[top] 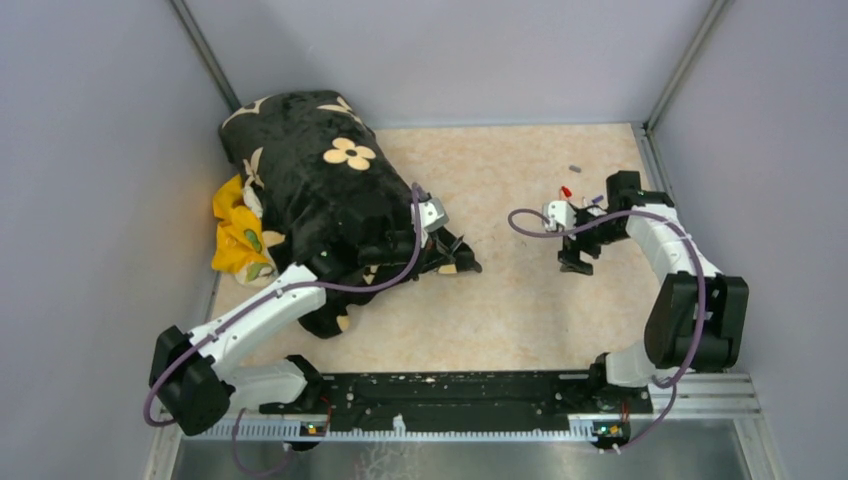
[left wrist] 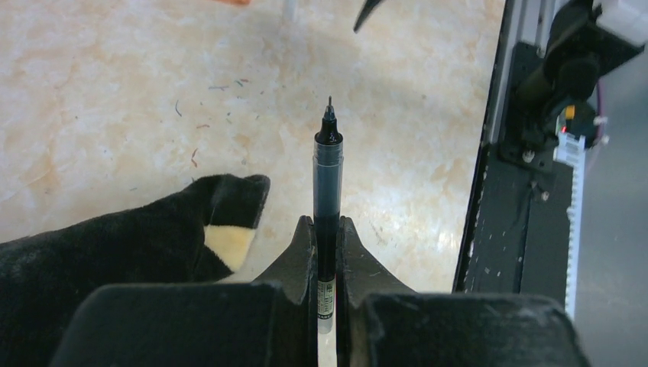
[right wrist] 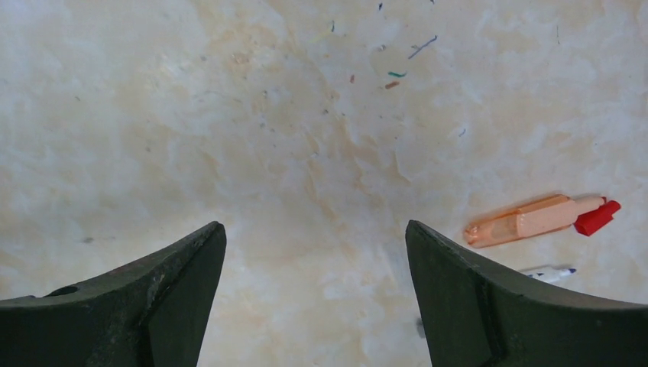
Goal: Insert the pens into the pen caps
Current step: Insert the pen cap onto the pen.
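Note:
My left gripper (left wrist: 327, 223) is shut on a thin dark pen (left wrist: 328, 164), whose bare tip points away from the fingers, above the table. In the top view this gripper (top: 458, 256) hangs at the edge of the black cloth. My right gripper (right wrist: 315, 229) stands open over bare table with nothing between its fingers; the top view shows it (top: 574, 264) right of centre. An orange marker (right wrist: 527, 221) lies to its right with a red cap (right wrist: 597, 217) at its end. A white marker (right wrist: 552, 272) peeks out beside the right finger. A greyish cap (top: 575, 168) lies farther back.
A black plush cloth with cream flowers (top: 310, 175) covers the back left, with a yellow cloth (top: 238, 238) beside it. Its corner (left wrist: 221, 210) shows left of my left fingers. The black base rail (top: 470, 395) runs along the near edge. Grey walls enclose the table.

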Controlling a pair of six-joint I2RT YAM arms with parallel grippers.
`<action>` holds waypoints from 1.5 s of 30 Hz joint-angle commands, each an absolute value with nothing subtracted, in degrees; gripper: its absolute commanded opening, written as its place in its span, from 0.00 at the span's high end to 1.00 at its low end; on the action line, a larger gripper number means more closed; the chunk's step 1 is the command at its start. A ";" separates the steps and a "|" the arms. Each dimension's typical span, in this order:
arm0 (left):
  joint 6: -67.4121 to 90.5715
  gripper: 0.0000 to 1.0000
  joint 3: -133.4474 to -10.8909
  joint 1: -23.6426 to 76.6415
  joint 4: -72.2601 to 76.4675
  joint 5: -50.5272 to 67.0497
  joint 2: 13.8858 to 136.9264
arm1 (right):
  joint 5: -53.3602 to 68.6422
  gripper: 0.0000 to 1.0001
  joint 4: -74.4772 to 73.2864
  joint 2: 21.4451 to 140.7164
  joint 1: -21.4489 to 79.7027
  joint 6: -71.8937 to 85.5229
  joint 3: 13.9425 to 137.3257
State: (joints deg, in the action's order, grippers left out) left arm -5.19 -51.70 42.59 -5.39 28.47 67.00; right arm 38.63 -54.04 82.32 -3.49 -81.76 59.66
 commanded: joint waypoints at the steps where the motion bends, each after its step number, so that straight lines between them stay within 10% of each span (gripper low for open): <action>1: -13.92 1.00 -51.70 42.36 -17.52 31.05 66.53 | 31.10 0.18 -59.31 87.92 -3.69 -95.00 66.08; 45: -15.37 1.00 -46.35 42.28 -15.49 23.10 63.97 | 13.76 0.81 -57.67 113.80 -4.31 -97.74 77.02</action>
State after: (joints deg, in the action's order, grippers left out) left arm -14.26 -46.98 42.59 -15.51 23.33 64.47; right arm 14.87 -60.34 113.71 -3.66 -97.60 81.21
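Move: Ahead and to the right of the open right hand, the clear pen cap lies about 7 cm out, 8 cm right and 9 cm below. The black cap is some 4 cm beyond it and 1 cm farther right; the white marker is centred about 8 cm beyond the clear cap, and the orange highlighter about 10 cm beyond it and 2 cm left. From the left hand, which holds the pen, the clear cap is roughly 14 cm ahead, 25 cm right and 21 cm below. Sinking some 8 cm while reaching about 7 cm forward and 8 cm right, the right hand comes down over the clear cap, steepening until its fingers point nearly straight down and narrowing them from wide open to a small gap with the cap between the tips. The left hand keeps its grip on the pen, dropping about 6 cm and drawing back left some 4 cm, tipping the pen's point a little lower. ##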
